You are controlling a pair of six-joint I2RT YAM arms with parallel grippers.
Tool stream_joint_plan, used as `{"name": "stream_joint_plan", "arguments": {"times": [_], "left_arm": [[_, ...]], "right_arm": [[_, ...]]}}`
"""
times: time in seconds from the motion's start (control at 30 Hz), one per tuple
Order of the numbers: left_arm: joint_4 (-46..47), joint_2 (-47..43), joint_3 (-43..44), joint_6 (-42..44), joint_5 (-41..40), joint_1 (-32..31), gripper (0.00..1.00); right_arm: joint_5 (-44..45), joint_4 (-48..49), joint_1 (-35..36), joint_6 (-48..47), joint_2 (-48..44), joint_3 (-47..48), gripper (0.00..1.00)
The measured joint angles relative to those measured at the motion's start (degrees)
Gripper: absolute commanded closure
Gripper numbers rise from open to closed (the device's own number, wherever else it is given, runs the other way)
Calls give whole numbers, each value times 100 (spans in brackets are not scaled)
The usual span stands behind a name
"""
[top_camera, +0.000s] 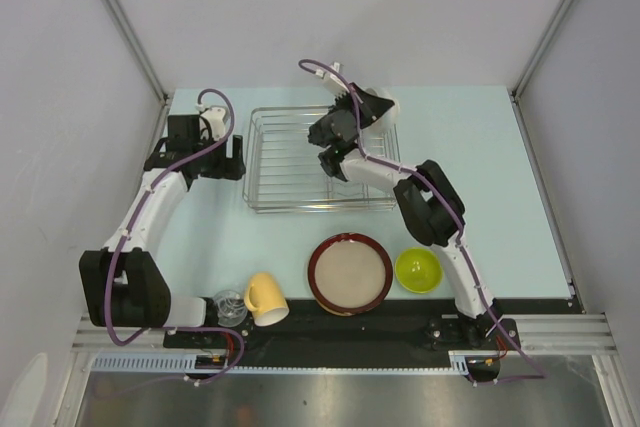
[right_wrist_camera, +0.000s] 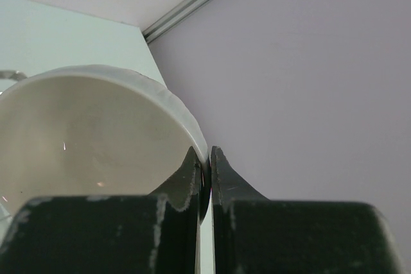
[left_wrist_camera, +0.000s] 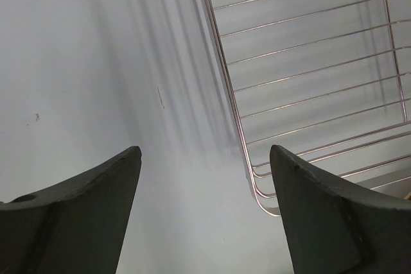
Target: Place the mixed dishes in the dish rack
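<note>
The dish rack (top_camera: 281, 162) is a silver wire basket at the table's middle back. My right gripper (top_camera: 356, 115) hangs over its right part, shut on the rim of the white bowl (top_camera: 386, 110). In the right wrist view the white bowl (right_wrist_camera: 96, 139) fills the left side, and the right gripper (right_wrist_camera: 207, 156) pinches its rim. My left gripper (top_camera: 232, 158) stands open just left of the rack, holding nothing. In the left wrist view the left gripper (left_wrist_camera: 204, 153) is over bare table, with the rack's corner (left_wrist_camera: 263, 190) by its right finger.
Along the near edge lie a small clear glass (top_camera: 229, 305), a yellow mug (top_camera: 265, 297) on its side, a red-rimmed beige plate (top_camera: 349, 273) and a lime-green bowl (top_camera: 418, 270). Grey walls close in the table on the left, right and back.
</note>
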Motion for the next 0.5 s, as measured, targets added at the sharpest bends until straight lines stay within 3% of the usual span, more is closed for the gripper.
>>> {"name": "stream_joint_plan", "arguments": {"times": [0.5], "left_arm": [[22, -120, -103, 0, 33, 42, 14]], "right_arm": [[42, 131, 48, -63, 570, -219, 100]]}}
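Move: The right hand, holding the white bowl by its rim on its side, is high over the right-hand bay of the dish rack. That bay's middle is about 22 cm below, 2 cm ahead and 2 cm to the right; the rack's own middle is some 10 cm left and 3 cm ahead. The green bowl is about 27 cm back and 9 cm right, the plate 27 cm back and 5 cm left. From the left hand the bay is roughly 27 cm right, 10 cm ahead, 11 cm below. Still pinching the white bowl by its rim between shut fingers, the right hand lowers it about 5 cm towards the right-hand bay of the rack, slowly at first and then faster. It edges nearly 2 cm left and slightly back early on, then eases forward and a little right again while sinking, the wrist tipping only about 5 degrees. ##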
